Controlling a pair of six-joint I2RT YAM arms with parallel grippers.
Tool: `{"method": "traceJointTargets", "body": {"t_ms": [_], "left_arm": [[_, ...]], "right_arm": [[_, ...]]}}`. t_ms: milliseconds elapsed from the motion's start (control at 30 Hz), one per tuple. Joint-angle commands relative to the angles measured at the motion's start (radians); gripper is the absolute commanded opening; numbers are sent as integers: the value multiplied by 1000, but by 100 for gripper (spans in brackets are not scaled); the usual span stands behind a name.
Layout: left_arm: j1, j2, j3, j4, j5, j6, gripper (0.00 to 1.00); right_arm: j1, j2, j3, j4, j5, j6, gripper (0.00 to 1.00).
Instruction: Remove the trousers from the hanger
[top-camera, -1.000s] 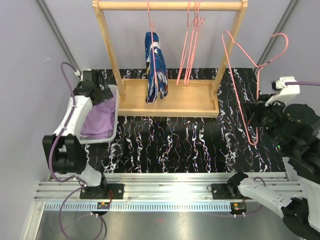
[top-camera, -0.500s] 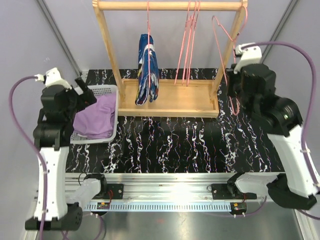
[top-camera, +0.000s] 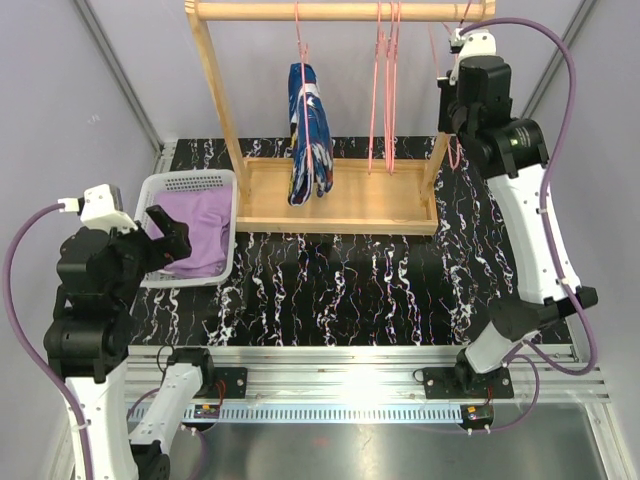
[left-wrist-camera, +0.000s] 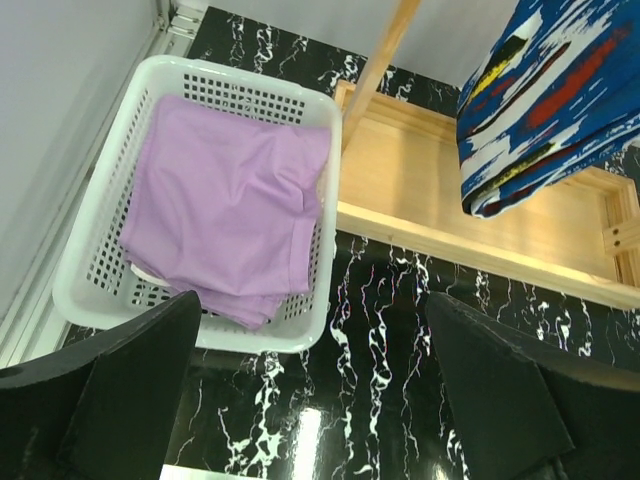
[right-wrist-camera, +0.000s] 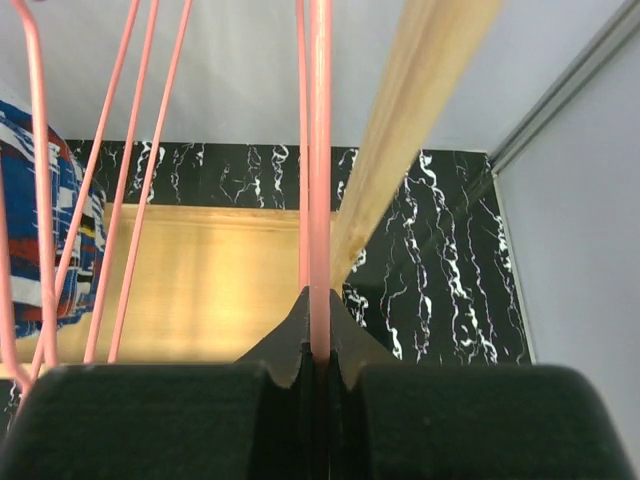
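Note:
The dark blue splashed trousers (top-camera: 310, 130) hang folded over a pink hanger on the wooden rack (top-camera: 340, 205), and show in the left wrist view (left-wrist-camera: 545, 110) and the right wrist view (right-wrist-camera: 30, 230). The lilac trousers (top-camera: 195, 235) lie crumpled in the white basket (top-camera: 190, 183), also seen in the left wrist view (left-wrist-camera: 225, 215). My left gripper (top-camera: 172, 232) hovers open above the basket's near edge, nothing between its fingers (left-wrist-camera: 110, 400). My right gripper (right-wrist-camera: 320, 345) is shut on an empty pink hanger (right-wrist-camera: 320, 200), high by the rack's right post (right-wrist-camera: 410, 150).
Empty pink hangers (top-camera: 385, 90) hang from the top rail (top-camera: 340, 11) between the blue trousers and the right post. The rack's wooden base tray (left-wrist-camera: 470, 235) sits at the back of the black marbled table (top-camera: 380, 290). Grey walls close both sides.
My right arm has swung toward the rack and slightly left, carrying the empty hanger from the table's right side to the rail's right end. My left arm has lifted and drawn back from the basket.

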Motion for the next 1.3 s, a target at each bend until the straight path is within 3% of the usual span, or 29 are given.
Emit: {"method": "traceJointTargets", "body": {"t_ms": [0, 400, 433, 467, 567, 667, 800, 900, 933, 1067, 1167, 1267], "left_arm": [[-1, -21, 24, -19, 89, 29, 99], [-18, -59, 159, -98, 100, 35, 99], [-19, -59, 153, -95, 103, 35, 99], [-21, -59, 152, -96, 108, 37, 99], [-24, -59, 164, -99, 110, 41, 99], [-33, -54, 178, -104, 94, 46, 99], [-38, -53, 175, -107, 91, 47, 99], [-38, -54, 158, -104, 83, 47, 99], [-38, -54, 153, -101, 85, 46, 99], [-38, -53, 136, -99, 99, 24, 99], [-38, -62, 124, -95, 90, -8, 99], [-38, -77, 109, -76, 111, -29, 99]], "right_arm": [[-26, 44, 58, 61, -64, -23, 0], [-54, 12, -109, 132, -87, 25, 0], [-54, 7, -112, 132, -84, 25, 3], [-54, 2, -117, 133, -80, 25, 15], [-54, -25, -125, 132, -83, 54, 34], [-54, -61, -126, 130, -92, 60, 40], [-54, -129, -102, 72, -127, 101, 57], [-54, -191, -93, 31, -182, 144, 71], [-54, -203, -86, 20, -201, 154, 83], [-54, -225, -39, -23, -351, 238, 86], [-49, -206, 6, -31, -470, 345, 84], [18, -158, 52, -28, -489, 370, 87]]}}
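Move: The right hand still holds the freed pink hanger; the spot for it near the right end of the wooden rail is about 12 cm ahead, 2 cm to the right and some 10 cm above the hand point. The other empty hangers hang about 12 cm ahead and 11 cm to its left; the blue patterned trousers are about 12 cm ahead and 22 cm left, both slightly below it. From the left hand, that rail spot is roughly 34 cm ahead, 47 cm right and 18 cm higher. The right hand carries the held hanger about 3.5 cm forward and 6 cm down to set its hook over the rail's right end, then opens wide to let go while backing off some 12 cm and rising about 14 cm, ending with a small drift left as the wrist rolls its left side up about 25 degrees and turns counter-clockwise. Meanwhile the empty left hand, fingers still open, draws back about 4.5 cm and up a few centimetres, away from the rack. ##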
